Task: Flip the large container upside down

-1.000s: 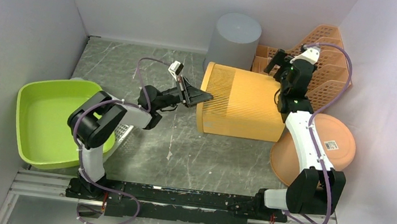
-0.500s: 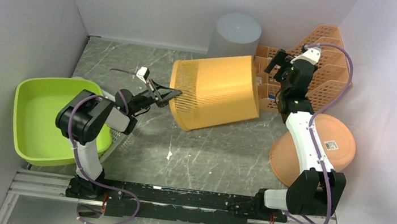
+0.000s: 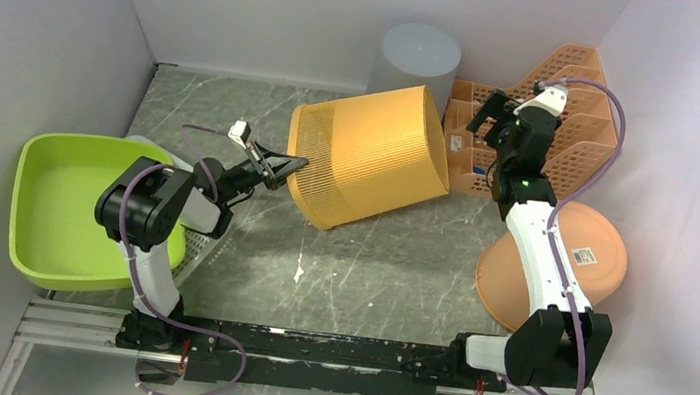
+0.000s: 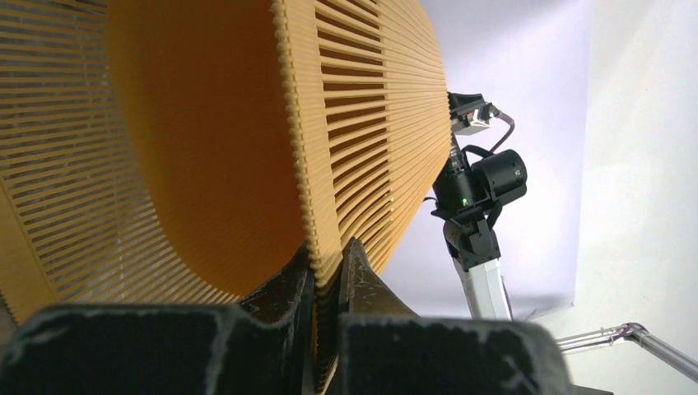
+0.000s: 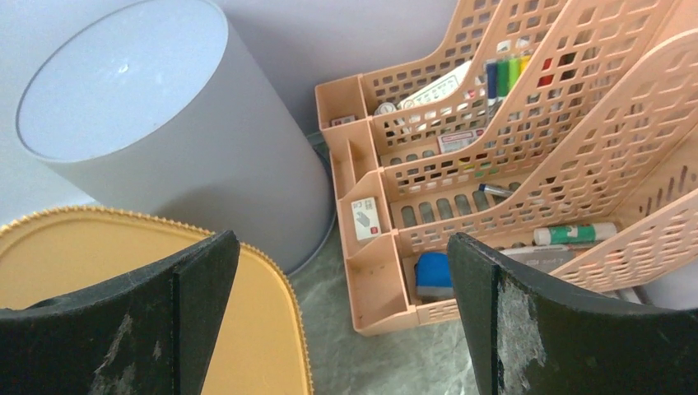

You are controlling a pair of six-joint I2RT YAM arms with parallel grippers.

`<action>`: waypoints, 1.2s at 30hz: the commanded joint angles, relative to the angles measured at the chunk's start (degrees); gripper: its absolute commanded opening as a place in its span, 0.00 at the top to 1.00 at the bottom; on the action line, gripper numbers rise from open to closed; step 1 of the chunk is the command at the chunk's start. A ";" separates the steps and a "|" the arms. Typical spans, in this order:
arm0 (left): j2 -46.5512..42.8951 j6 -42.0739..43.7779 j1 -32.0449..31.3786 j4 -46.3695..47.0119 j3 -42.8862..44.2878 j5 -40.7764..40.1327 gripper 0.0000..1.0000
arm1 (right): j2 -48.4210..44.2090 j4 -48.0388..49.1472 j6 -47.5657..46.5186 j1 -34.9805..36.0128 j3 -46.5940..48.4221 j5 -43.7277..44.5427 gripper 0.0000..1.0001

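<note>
The large container (image 3: 371, 155) is an orange slatted basket, tipped at a slant in the middle of the table with its mouth to the left and its base toward the back right. My left gripper (image 3: 292, 162) is shut on the upper rim of the mouth. In the left wrist view the rim of the basket (image 4: 206, 140) is pinched in the left gripper (image 4: 328, 267), one finger inside and one outside. My right gripper (image 3: 487, 114) hangs open behind the basket's base (image 5: 123, 280). The right gripper (image 5: 339, 247) holds nothing.
A grey upturned bin (image 3: 415, 59) stands at the back, just behind the basket. A peach desk organizer (image 3: 558, 112) with pens fills the back right corner. A terracotta dish (image 3: 571, 255) lies at the right and a green tub (image 3: 72, 209) at the left.
The basket lay flat on its side; my left gripper has dragged its mouth leftward and it now sits tilted. The left arm has drawn back left and the green tub has shifted slightly left.
</note>
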 commanded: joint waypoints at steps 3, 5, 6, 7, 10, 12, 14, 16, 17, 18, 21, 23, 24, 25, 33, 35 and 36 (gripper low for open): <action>6.16 5.90 2.97 14.24 -5.12 2.12 0.93 | 0.83 -4.07 -0.30 1.47 -0.49 -7.07 0.00; 6.24 5.73 3.21 14.24 -4.95 2.17 0.93 | 1.69 -5.29 -1.78 4.08 0.39 -9.33 0.00; 6.21 5.77 3.28 14.22 -4.81 2.17 0.93 | 2.04 -6.00 -2.70 5.88 1.06 -9.90 0.00; 6.31 5.80 3.38 14.24 -4.66 2.17 0.93 | 2.47 -6.73 -3.87 7.85 1.89 -9.96 0.00; 6.42 5.87 3.47 14.15 -4.45 2.00 0.93 | 4.42 -9.40 -5.95 13.69 4.90 -11.60 0.00; 6.74 5.73 3.58 14.14 -4.31 1.78 0.93 | 5.21 -9.88 -5.91 15.53 5.53 -13.42 0.00; 7.26 5.43 3.77 14.15 -4.30 1.60 0.93 | 5.51 -9.31 -5.77 16.64 5.25 -13.62 0.00; 7.74 5.08 3.87 14.07 -3.82 1.59 0.93 | 5.88 -9.23 -5.65 17.36 5.11 -13.70 0.00; 7.90 4.82 3.87 13.94 -3.38 1.78 0.93 | 6.11 -9.20 -5.57 17.51 5.03 -13.76 0.00; 7.86 4.69 3.87 13.62 -3.02 1.75 0.93 | 6.32 -9.19 -5.60 17.78 5.13 -13.73 0.00; 7.46 5.18 3.99 11.44 -2.00 1.67 0.59 | 7.15 -9.47 -5.79 18.63 5.53 -13.56 0.00; 6.73 5.97 4.13 9.40 -1.38 1.29 0.23 | 7.68 -9.77 -6.04 19.12 5.91 -13.31 0.00; 6.21 6.43 4.17 8.13 -0.92 1.07 0.13 | 7.86 -9.84 -6.15 19.30 6.09 -13.12 0.00; 5.69 7.09 4.21 6.21 -0.27 1.02 0.04 | 8.06 -9.83 -6.24 19.46 6.15 -13.09 0.00; -0.54 14.14 4.38 -12.65 5.36 -0.44 0.00 | 9.52 -9.48 -6.17 19.91 6.22 -13.30 0.00; -2.77 17.42 4.55 -19.93 6.50 -1.63 0.01 | 9.80 -9.31 -6.17 20.00 6.30 -13.40 0.00; -3.59 19.00 4.63 -23.14 7.23 -2.14 0.00 | 9.93 -9.24 -6.17 20.04 6.27 -13.40 0.00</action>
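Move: The left hand pinches the rim of the large yellow container lying on its side; the container's middle is about 13 cm right and 3 cm ahead of it, roughly 3 cm lower. From the open right hand that middle lies some 25 cm left, 7 cm back and 16 cm down. From the right hand, the upturned grey container is about 17 cm left, 9 cm ahead and 16 cm down; the peach organizer is 8 cm right, 5 cm ahead and 23 cm down. With its fingers wide open throughout, the right hand sweeps about 16 cm left towards the yellow container's base, dipping some 3 cm on the way and coming back up while it turns about 25 degrees counter-clockwise, until its left finger seems to bear on the base. The left hand first eases left, forward and slightly down with the rim still pinched, then opens fully and lets go of it, drifting on forward for some 5 cm of travel in all and staying around the rim. ##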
